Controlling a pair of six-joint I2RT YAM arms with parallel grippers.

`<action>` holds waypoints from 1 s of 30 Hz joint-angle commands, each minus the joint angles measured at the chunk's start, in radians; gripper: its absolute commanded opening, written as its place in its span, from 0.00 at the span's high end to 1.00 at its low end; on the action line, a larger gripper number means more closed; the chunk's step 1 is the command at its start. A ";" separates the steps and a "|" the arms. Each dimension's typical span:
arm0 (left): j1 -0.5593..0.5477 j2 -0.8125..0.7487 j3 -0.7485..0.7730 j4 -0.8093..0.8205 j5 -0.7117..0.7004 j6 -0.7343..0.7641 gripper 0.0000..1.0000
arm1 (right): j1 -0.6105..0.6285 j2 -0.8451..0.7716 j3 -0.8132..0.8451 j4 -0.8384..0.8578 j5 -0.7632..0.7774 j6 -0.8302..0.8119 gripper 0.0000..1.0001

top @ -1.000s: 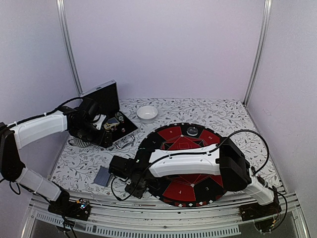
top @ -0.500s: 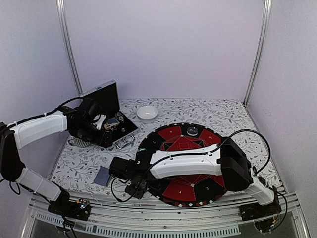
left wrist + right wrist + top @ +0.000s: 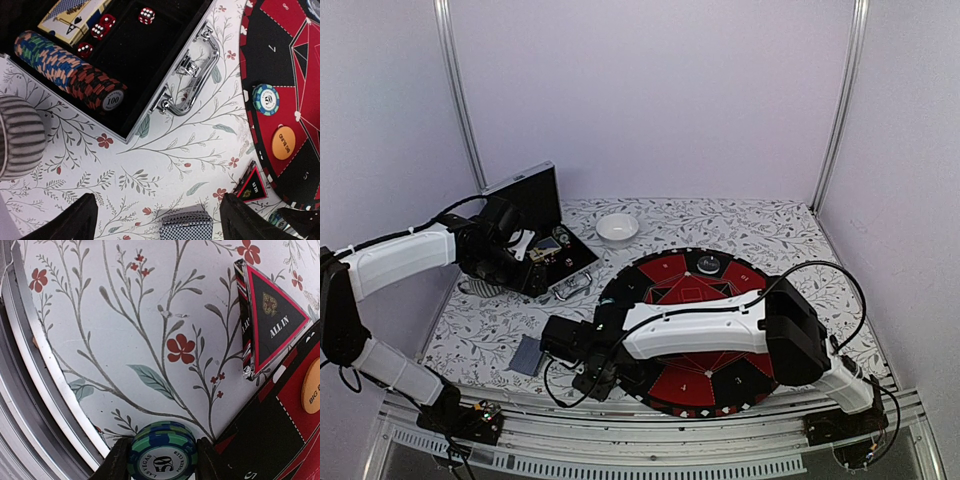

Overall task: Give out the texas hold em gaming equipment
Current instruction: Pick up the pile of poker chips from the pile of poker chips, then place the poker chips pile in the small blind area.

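A short stack of blue-green "50" poker chips (image 3: 162,452) stands on the floral cloth beside the mat's edge. My right gripper (image 3: 161,460) is shut on it, with a finger against each side. My left gripper (image 3: 157,202) hangs open near the silver case (image 3: 532,245), holding nothing. A deck of cards (image 3: 187,226) with patterned blue backs lies on the cloth below it, seen between its fingers. A long row of chips (image 3: 70,70) lies in the case. Another "50" chip (image 3: 265,98) and an orange button (image 3: 283,142) rest on the red-and-black mat (image 3: 665,272).
A triangular "ALL IN" marker (image 3: 272,320) lies at the mat's rim. Red dice (image 3: 100,25) and a card box (image 3: 70,15) sit in the case. A white bowl (image 3: 617,227) stands at the back. The table's metal front rail (image 3: 30,390) runs close to the right gripper.
The right gripper's fingers have narrowed onto the chip stack. The left arm has not moved.
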 commanded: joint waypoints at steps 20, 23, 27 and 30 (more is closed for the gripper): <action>0.014 -0.023 -0.014 0.015 0.003 0.020 0.13 | -0.511 -0.646 -0.658 0.113 -0.001 0.195 0.98; 0.014 -0.025 -0.015 0.016 0.005 0.021 0.13 | -0.653 -0.751 -0.834 0.108 0.019 0.237 0.98; 0.016 -0.022 -0.016 0.018 0.006 0.021 0.13 | -0.790 -0.836 -1.022 0.111 0.027 0.256 0.98; 0.016 -0.019 -0.016 0.018 0.005 0.021 0.13 | -0.884 -0.871 -1.084 0.134 0.022 0.266 0.98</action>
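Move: The right hand already grips the upper chips of the pile at the table's near edge. The blue small blind disc they are carried towards lies about 38 cm to its right, 18 cm ahead and 2 cm lower. The all-in plaque is some 10 cm ahead and 4 cm left, the big blind disc 13 cm ahead and 3 cm right. From the left hand the small blind is roughly 54 cm right, about level fore-and-aft, and 11 cm below. Keeping its pinch on the upper poker chips, the right hand lifts them off the rest of the pile, rising about 10 cm. It then sweeps fast across the board, nearly 40 cm to the right and some 15 cm forward, sinking again on the way to come in just short of the small blind disc. The wrist turns some 60 degrees clockwise. ##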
